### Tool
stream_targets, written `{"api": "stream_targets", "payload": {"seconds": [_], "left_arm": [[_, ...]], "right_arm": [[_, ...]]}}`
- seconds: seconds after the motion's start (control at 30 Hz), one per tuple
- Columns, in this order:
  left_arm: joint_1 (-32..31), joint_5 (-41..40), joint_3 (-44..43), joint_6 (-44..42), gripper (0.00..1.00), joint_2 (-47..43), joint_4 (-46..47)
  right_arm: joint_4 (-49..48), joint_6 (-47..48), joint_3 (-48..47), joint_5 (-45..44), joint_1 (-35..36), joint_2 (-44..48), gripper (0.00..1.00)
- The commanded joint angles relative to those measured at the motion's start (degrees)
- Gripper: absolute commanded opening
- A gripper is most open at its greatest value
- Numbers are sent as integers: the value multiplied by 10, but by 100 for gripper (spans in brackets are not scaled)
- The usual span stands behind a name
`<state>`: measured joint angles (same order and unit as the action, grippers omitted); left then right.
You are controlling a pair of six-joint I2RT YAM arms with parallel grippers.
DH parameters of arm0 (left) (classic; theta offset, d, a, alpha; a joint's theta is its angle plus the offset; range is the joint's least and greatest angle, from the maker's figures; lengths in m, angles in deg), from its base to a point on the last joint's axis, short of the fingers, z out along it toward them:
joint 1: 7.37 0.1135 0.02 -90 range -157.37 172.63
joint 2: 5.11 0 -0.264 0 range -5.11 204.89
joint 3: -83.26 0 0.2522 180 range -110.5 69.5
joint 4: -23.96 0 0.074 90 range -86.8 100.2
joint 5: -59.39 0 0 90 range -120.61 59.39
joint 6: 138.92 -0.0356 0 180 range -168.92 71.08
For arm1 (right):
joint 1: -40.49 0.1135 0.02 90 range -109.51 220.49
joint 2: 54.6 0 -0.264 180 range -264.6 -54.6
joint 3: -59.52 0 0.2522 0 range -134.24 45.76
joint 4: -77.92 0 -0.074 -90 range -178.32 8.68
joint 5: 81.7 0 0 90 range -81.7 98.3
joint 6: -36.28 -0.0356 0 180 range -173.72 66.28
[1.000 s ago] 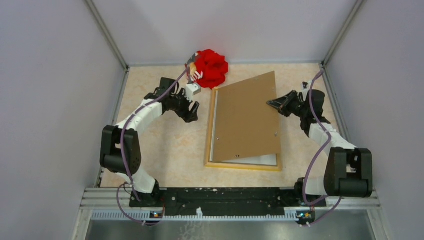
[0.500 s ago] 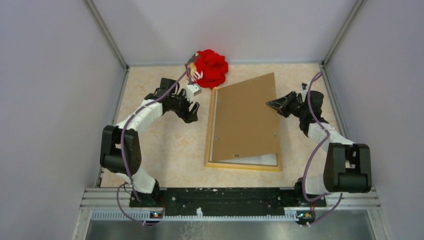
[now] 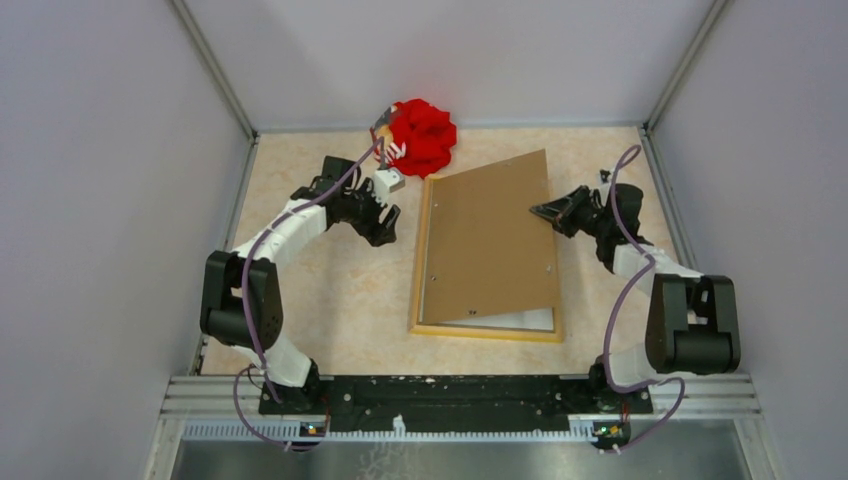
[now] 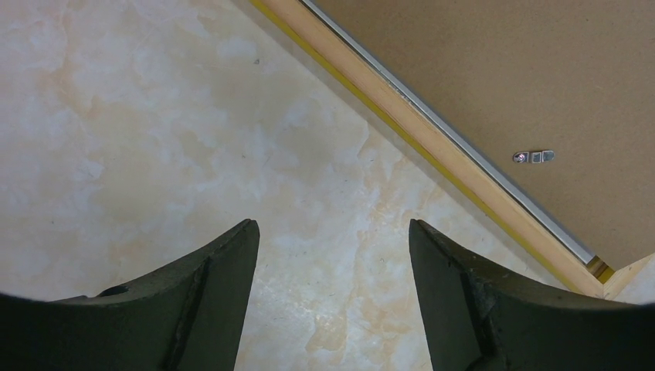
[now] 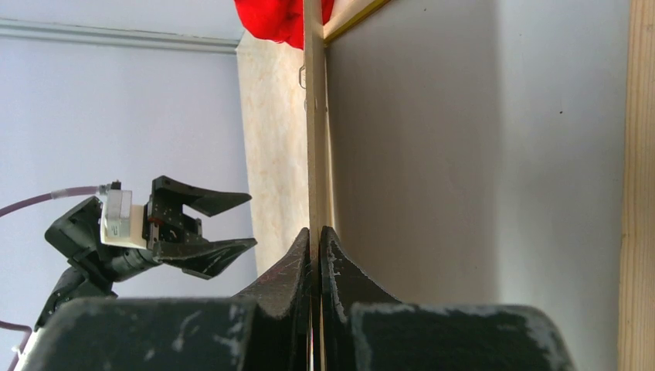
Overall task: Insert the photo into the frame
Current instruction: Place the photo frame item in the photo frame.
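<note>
The frame [image 3: 420, 262] lies face down on the table, its wood-coloured reverse up; its rail [image 4: 432, 147] also shows in the left wrist view. A brown backing board [image 3: 490, 240] rests tilted over it, its right side lifted. My right gripper [image 3: 541, 211] is shut on that board's right edge [image 5: 313, 116], with the thin board pinched between the fingertips. My left gripper [image 3: 385, 222] hangs open and empty over bare table just left of the frame. The photo is hidden. A pale surface [image 3: 515, 320] shows inside the frame under the board.
A red crumpled object [image 3: 422, 135] sits at the back wall by the frame's far left corner. Grey walls close in the left, right and back. A small metal clip [image 4: 533, 157] is fixed on the board near the frame rail.
The right gripper has shifted slightly left with the board, and the board's raised far corner sits a little lower. The left arm has hardly moved.
</note>
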<state>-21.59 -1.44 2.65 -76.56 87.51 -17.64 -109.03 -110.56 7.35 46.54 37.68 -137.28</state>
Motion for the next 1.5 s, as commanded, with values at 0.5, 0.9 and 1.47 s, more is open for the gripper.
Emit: {"api": "stream_targets", "payload": {"seconds": [0.5,0.9,1.47], "left_arm": [[-4,-2,14,-23,77,-29,13],[-4,1,20,-21,77,-30,16],[-5,5,27,-22,77,-33,17]], "right_arm": [[-62,-13,20,24,-4,-26,0],[-39,8,32,11,-1,-29,0],[305,227,-103,-168,38,-9,59]]}}
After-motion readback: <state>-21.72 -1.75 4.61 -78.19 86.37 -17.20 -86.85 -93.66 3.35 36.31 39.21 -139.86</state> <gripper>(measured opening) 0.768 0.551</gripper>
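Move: The right hand holds the brown backboard shut between its fingers near the right edge; the board's middle is roughly 13 cm left, 5 cm back and 4 cm lower. The frame it is being laid into has its middle about 12 cm left, 5 cm back and 10 cm below, with the red cloth some 27 cm left and 26 cm ahead at table level. From the left hand, the frame's middle lies about 22 cm right, 5 cm back and 6 cm below. Still pinching the backboard by its raised right edge, the right hand lowers it towards the frame, slowly at first, then faster. Near the bottom its fingers open to about half and let the edge go, while the wrist rolls left side down and tips down some 20 degrees. It sinks about 7 cm in all, easing back and right a couple of centimetres. ##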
